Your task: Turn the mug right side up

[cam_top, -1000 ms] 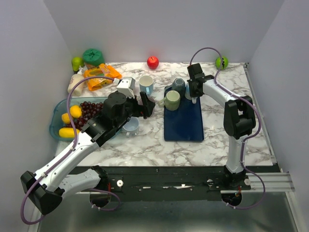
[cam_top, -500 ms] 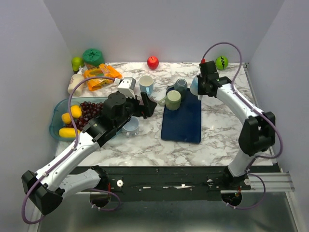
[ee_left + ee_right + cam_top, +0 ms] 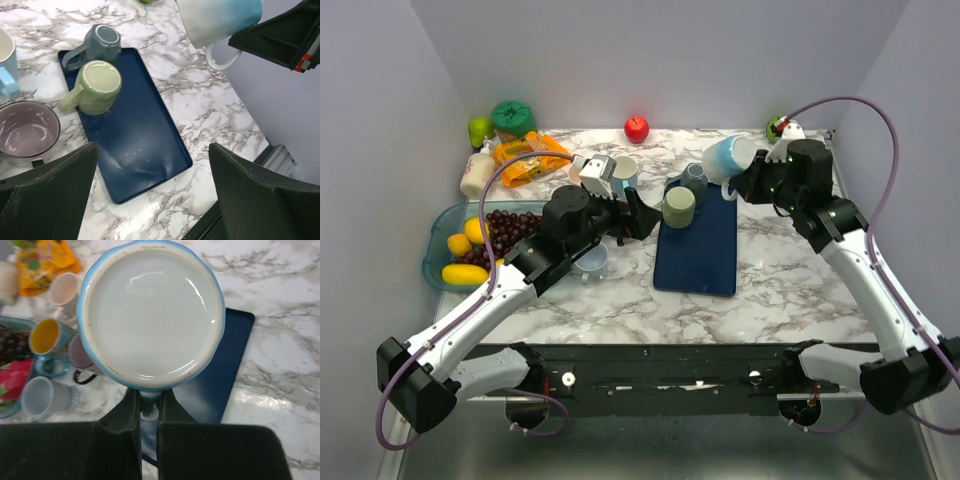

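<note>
My right gripper (image 3: 752,180) is shut on the handle of a light-blue mug (image 3: 725,157), held in the air over the far right corner of the dark blue tray (image 3: 700,255). The mug (image 3: 150,315) is tilted, its flat white base facing the right wrist camera, and the handle is pinched in my right gripper (image 3: 148,405). In the left wrist view the mug (image 3: 220,20) hangs at the top with its handle down. My left gripper (image 3: 630,215) is open and empty, hovering by the tray's left edge; my left gripper (image 3: 152,200) has nothing between its jaws.
A green mug (image 3: 678,206) and a grey-blue mug (image 3: 692,178) stand upside down on the tray's far end. A purple mug (image 3: 590,260) and a pale blue mug (image 3: 623,173) stand left of it. A fruit bin (image 3: 435,250) sits far left, a red apple (image 3: 636,128) at the back.
My right arm has lifted the light-blue mug off the tray's far right corner, swung up and right, and tilted it. My left arm has edged slightly right.
</note>
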Controlling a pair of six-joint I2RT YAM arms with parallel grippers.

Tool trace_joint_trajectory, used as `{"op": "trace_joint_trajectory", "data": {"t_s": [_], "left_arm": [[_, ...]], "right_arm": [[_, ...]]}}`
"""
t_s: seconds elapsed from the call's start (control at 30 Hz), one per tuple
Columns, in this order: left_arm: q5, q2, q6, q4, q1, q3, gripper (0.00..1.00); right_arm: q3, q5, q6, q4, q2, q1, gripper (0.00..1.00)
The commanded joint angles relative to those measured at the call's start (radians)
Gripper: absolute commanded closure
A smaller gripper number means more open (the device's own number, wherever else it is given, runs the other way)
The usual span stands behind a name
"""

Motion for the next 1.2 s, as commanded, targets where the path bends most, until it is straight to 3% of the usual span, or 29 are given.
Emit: {"op": "trace_joint_trajectory", "data": {"t_s": [0.0,0.2,0.43,0.67,0.73,0.77,0.83,0.93,0.97,1.17], "left_arm": [[0.112,0.007,-0.039,0.140,0.006,0.031,0.01],[0.234,0.053,-0.114,0.299,0.006,0.049,0.01],[0.376,0.093,-0.241,0.625,0.005,0.034,0.01],[0.417,0.203,-0.335,0.774,-0.009,0.150,0.03],[0.428,0.246,-0.364,0.803,-0.009,0.175,0.07],[0.451,0.260,-0.369,0.806,-0.009,0.208,0.16],[0.471,0.298,-0.363,0.781,-0.011,0.250,0.20],[0.497,0.334,-0.378,0.809,-0.009,0.296,0.33],[0.505,0.341,-0.396,0.820,-0.009,0.307,0.41],[0.535,0.378,-0.444,0.880,-0.012,0.327,0.64]], "right_arm": [[-0.023,-0.213,0.067,0.227,-0.138,0.011,0.99],[-0.038,-0.345,0.158,0.366,-0.215,0.011,0.99],[-0.029,-0.460,0.256,0.477,-0.246,0.011,0.99],[-0.030,-0.540,0.329,0.606,-0.258,0.011,0.99],[-0.026,-0.552,0.351,0.623,-0.260,0.011,0.99],[-0.024,-0.563,0.357,0.639,-0.258,0.013,0.99],[-0.023,-0.578,0.365,0.658,-0.258,0.011,0.99],[-0.023,-0.591,0.371,0.682,-0.260,0.013,0.99],[-0.023,-0.594,0.372,0.692,-0.261,0.011,0.99],[-0.043,-0.603,0.391,0.741,-0.263,0.013,0.99]]}}
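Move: The right hand already holds the blue-wave mug by its handle, the mug's body about 4 cm ahead of and 4 cm above its fingers. The open left gripper waits some 8 cm back and 19 cm left, about level. From the left hand the mug lies 12 cm ahead, 18 cm right, 4 cm up; some 22 cm below that hand stand the green mug, 15 ahead and 11 right, the grey-blue mug, 23 ahead and 15 right, and the purple mug, 12 straight ahead. The right arm keeps its pinch on the handle and lifts the mug about 20 cm, drawing it back some 10 cm and to the left towards the other gripper, while the wrist tips up and swings counter-clockwise some 30 degrees until the mug's mouth faces the left hand. The left hand rises nearly as far and moves about 10 cm right, rolling and swinging clockwise to meet it head-on, and late in the climb its wide-open fingers shut to less than half around the handle just below the mug's rim, where a firm hold can't yet be seen. ##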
